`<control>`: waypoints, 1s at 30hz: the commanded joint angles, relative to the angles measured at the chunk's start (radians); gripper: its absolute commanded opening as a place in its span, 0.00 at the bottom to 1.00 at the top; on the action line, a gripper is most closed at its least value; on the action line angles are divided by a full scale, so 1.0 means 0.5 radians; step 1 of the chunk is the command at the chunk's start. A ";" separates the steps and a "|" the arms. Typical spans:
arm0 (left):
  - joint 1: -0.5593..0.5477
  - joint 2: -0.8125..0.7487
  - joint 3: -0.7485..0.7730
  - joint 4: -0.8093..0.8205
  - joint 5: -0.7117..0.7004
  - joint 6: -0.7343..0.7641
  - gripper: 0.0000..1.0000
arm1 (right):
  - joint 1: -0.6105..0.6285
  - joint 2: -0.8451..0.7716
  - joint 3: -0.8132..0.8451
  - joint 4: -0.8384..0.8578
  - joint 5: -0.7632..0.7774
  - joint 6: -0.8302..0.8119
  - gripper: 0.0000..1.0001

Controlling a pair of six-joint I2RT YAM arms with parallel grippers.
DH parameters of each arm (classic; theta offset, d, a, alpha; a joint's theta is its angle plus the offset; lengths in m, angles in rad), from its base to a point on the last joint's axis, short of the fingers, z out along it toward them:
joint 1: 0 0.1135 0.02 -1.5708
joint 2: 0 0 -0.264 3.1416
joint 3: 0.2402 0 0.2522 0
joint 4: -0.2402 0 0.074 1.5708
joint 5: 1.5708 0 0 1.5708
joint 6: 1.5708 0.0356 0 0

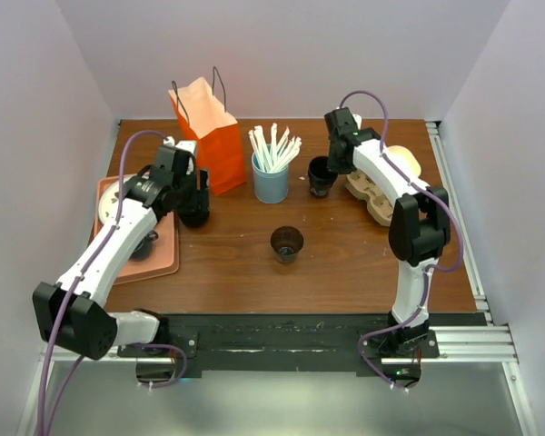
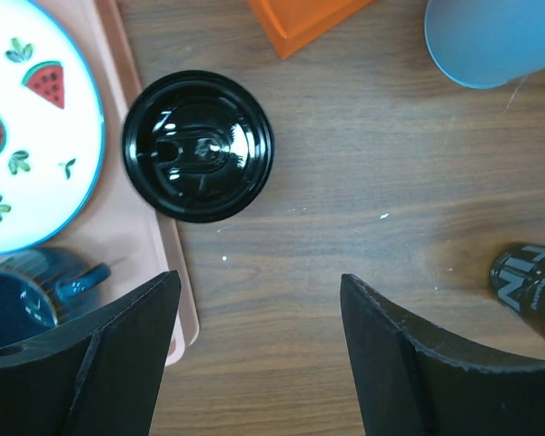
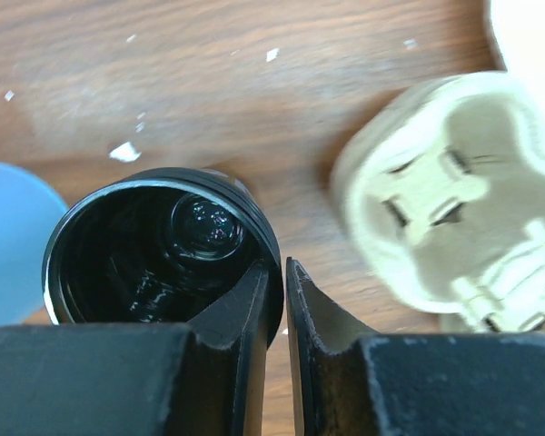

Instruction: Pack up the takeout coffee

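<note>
The takeout coffee [image 2: 198,145] shows its round black lid from above in the left wrist view. It stands at the edge of the pink tray [image 2: 180,282], beside the orange bag [image 1: 213,136]. My left gripper [image 2: 259,280] hangs open over the wood just short of that cup, with nothing between its fingers. In the top view the left gripper [image 1: 193,193] partly hides the coffee [image 1: 197,214]. My right gripper [image 3: 284,268] is shut on the rim of an open all-black cup [image 3: 145,245], one finger inside and one outside. That black cup [image 1: 322,178] stands right of the blue straw holder [image 1: 271,184].
An open dark brown cup [image 1: 287,243] stands mid-table. A pale cardboard cup carrier [image 1: 377,195] lies to the right of the black cup. The tray holds a watermelon-patterned plate [image 2: 27,136] and a dark blue mug [image 2: 18,300].
</note>
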 commanded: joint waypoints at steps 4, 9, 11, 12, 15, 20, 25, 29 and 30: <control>0.009 0.192 0.018 0.136 0.130 0.185 0.72 | -0.086 -0.043 0.111 0.041 -0.085 -0.068 0.23; 0.009 0.376 0.125 0.112 -0.011 0.194 0.68 | -0.086 -0.138 0.270 -0.047 -0.211 -0.096 0.48; 0.009 0.443 0.168 0.105 -0.033 0.203 0.66 | -0.089 -0.168 0.332 -0.142 -0.214 -0.108 0.57; 0.009 0.465 0.168 0.124 -0.030 0.216 0.65 | -0.089 -0.205 0.372 -0.164 -0.217 -0.108 0.59; 0.006 0.548 0.180 0.127 -0.066 0.237 0.63 | -0.086 -0.300 0.363 -0.195 -0.180 -0.132 0.64; 0.006 0.636 0.208 0.148 -0.155 0.249 0.59 | -0.086 -0.481 0.372 -0.222 -0.211 -0.182 0.65; 0.002 0.726 0.239 0.151 -0.165 0.256 0.53 | -0.086 -0.592 0.311 -0.201 -0.309 -0.179 0.65; -0.001 0.759 0.242 0.157 -0.171 0.265 0.50 | -0.086 -0.650 0.295 -0.204 -0.328 -0.191 0.65; -0.001 0.766 0.242 0.157 -0.171 0.262 0.49 | -0.086 -0.650 0.298 -0.207 -0.334 -0.191 0.64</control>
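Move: The stack of black lids lies about 6 cm ahead of the left hand, 3 cm left and 14 cm below; the plate is 13 to 16 cm left of the stack, a bit farther out, and the orange bag some 9 cm beyond and 7 cm right of it. The right hand still pinches the rear cup's rim, its middle 4 cm left and 3 cm below; the carrier stands 9 cm right, 3 cm back, the straw holder 15 cm left, level. Left sinks 9 cm and forward towards the lids, fingers narrowing; right drags cup rightward, releases, rises about 18 cm. ##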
